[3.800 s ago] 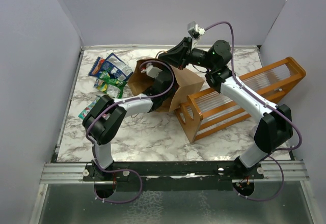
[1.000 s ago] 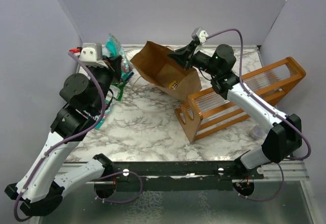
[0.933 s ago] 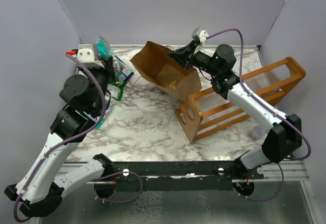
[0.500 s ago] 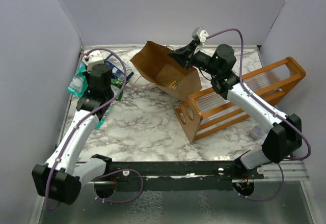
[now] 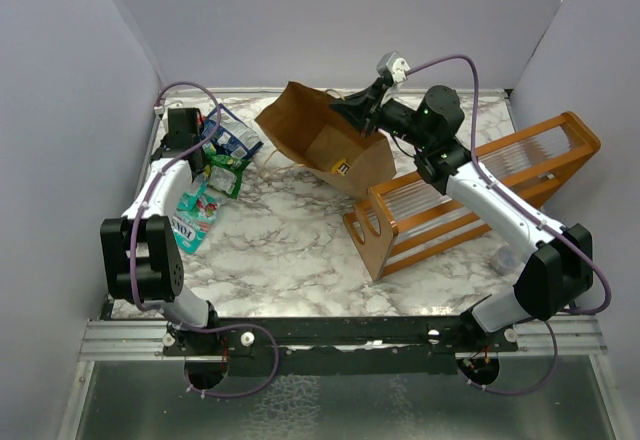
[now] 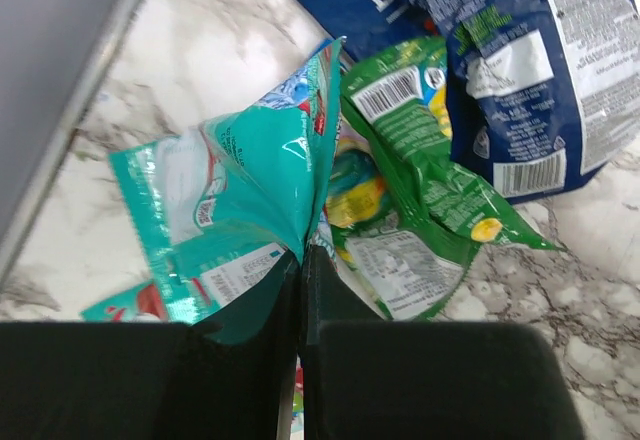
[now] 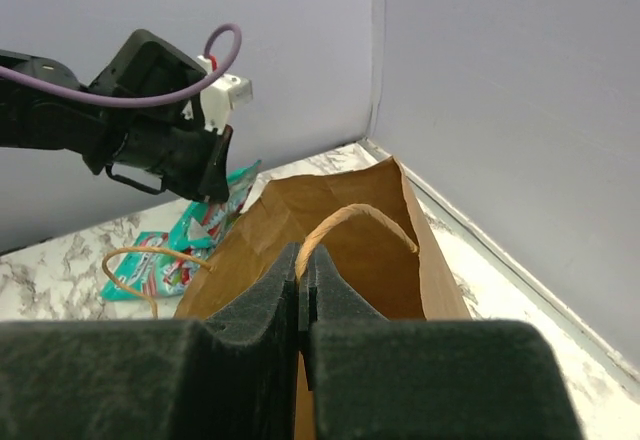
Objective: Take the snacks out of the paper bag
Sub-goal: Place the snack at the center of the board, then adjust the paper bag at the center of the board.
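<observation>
The brown paper bag point(image 5: 318, 140) hangs tilted above the back of the table, mouth toward the left. My right gripper point(image 5: 350, 112) is shut on its twisted loop handle point(image 7: 352, 218) at the bag's upper rim point(image 7: 330, 185). At the far left, my left gripper point(image 5: 197, 152) is low over the table, shut on the edge of a teal snack packet point(image 6: 235, 195). Beside it lie green point(image 6: 410, 175) and blue-and-white point(image 6: 520, 70) snack packets. Another teal packet point(image 5: 190, 218) lies nearer the front. Inside the bag only a small yellow label can be seen.
An orange wooden rack with clear slats point(image 5: 480, 190) lies at the right, close under my right arm. The enclosure's left wall point(image 5: 70, 110) stands next to the left gripper. A second loop handle point(image 7: 125, 260) dangles from the bag.
My left arm has come down from a raised pose to the far-left pile, carrying the teal packet. The right arm and the bag have stayed still.
</observation>
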`<state>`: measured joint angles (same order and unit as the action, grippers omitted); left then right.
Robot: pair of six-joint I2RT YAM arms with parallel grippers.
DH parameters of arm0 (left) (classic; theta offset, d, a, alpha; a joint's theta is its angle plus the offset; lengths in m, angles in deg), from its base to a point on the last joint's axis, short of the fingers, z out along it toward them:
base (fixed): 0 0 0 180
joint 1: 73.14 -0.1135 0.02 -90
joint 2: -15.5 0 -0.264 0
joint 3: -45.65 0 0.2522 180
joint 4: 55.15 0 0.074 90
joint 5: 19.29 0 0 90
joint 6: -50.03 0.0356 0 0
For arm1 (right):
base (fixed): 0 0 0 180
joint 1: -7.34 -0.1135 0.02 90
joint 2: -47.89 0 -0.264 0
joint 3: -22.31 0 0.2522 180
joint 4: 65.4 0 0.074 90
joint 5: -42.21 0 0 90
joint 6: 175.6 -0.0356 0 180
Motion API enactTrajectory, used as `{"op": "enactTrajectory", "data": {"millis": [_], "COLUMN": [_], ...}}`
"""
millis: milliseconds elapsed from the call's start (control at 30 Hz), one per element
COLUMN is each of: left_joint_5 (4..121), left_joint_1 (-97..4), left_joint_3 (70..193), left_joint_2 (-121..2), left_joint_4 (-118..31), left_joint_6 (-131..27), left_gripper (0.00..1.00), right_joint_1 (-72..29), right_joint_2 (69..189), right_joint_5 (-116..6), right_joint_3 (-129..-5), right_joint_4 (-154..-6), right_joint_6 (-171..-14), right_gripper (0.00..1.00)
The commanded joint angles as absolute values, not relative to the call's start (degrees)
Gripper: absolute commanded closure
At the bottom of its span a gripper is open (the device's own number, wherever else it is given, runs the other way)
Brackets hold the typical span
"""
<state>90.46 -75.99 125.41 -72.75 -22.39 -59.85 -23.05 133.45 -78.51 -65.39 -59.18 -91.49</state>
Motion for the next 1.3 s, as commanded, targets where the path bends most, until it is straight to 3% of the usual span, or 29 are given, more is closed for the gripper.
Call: {"op": "enactTrajectory", "data": {"millis": [0,367,900,1267], "left_joint_5": [81.3,74.3,65.1,51.8], "left_joint_1": [-77.6,-77.5,-77.4,-77.4], "left_joint_3": [128.3,125.2,121.8,118.7], "left_joint_2": [-74.2,-68.2,-55.8,-45.6], "left_joint_4": [-20.2,-21.9,-18.7,-16.6], "left_joint_6": [-62.0,-62.7,-63.6,-67.5], "left_gripper": [0.84,0.24,0.18,0.17], "right_joint_1": [-23.4,-20.4,-17.2,-18.6], "right_joint_2": [134.2,139.8,150.9,150.7], "right_joint_5": [-78.0,-71.4,-79.3,-104.0], "right_joint_3": [-68.3,-78.2,-103.5,-80.6], "right_joint_4": [-60.0,-64.7,-72.6,-56.1], "right_joint_6": [-91.3,-84.6,-74.6,-90.9], "right_gripper": [0.98,0.98,0.98,0.98]}}
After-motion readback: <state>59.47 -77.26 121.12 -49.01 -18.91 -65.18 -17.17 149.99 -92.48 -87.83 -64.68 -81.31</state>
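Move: The left hand holds the teal snack over its landing spot, about 3 cm ahead, 3 left and 7 below; the green snack lies 6 cm ahead and 9 right, the blue snack 15 ahead and 11 right, the lower teal snack 7 back and 5 right. From the right hand that spot is some 40 cm left, 7 ahead, 30 below; the paper bag it holds centres 5 ahead, 5 left, 18 below. Left hand frees the teal snack, retreats up 11 cm and rightward; right hand swings held bag up-forward, then down-back. ##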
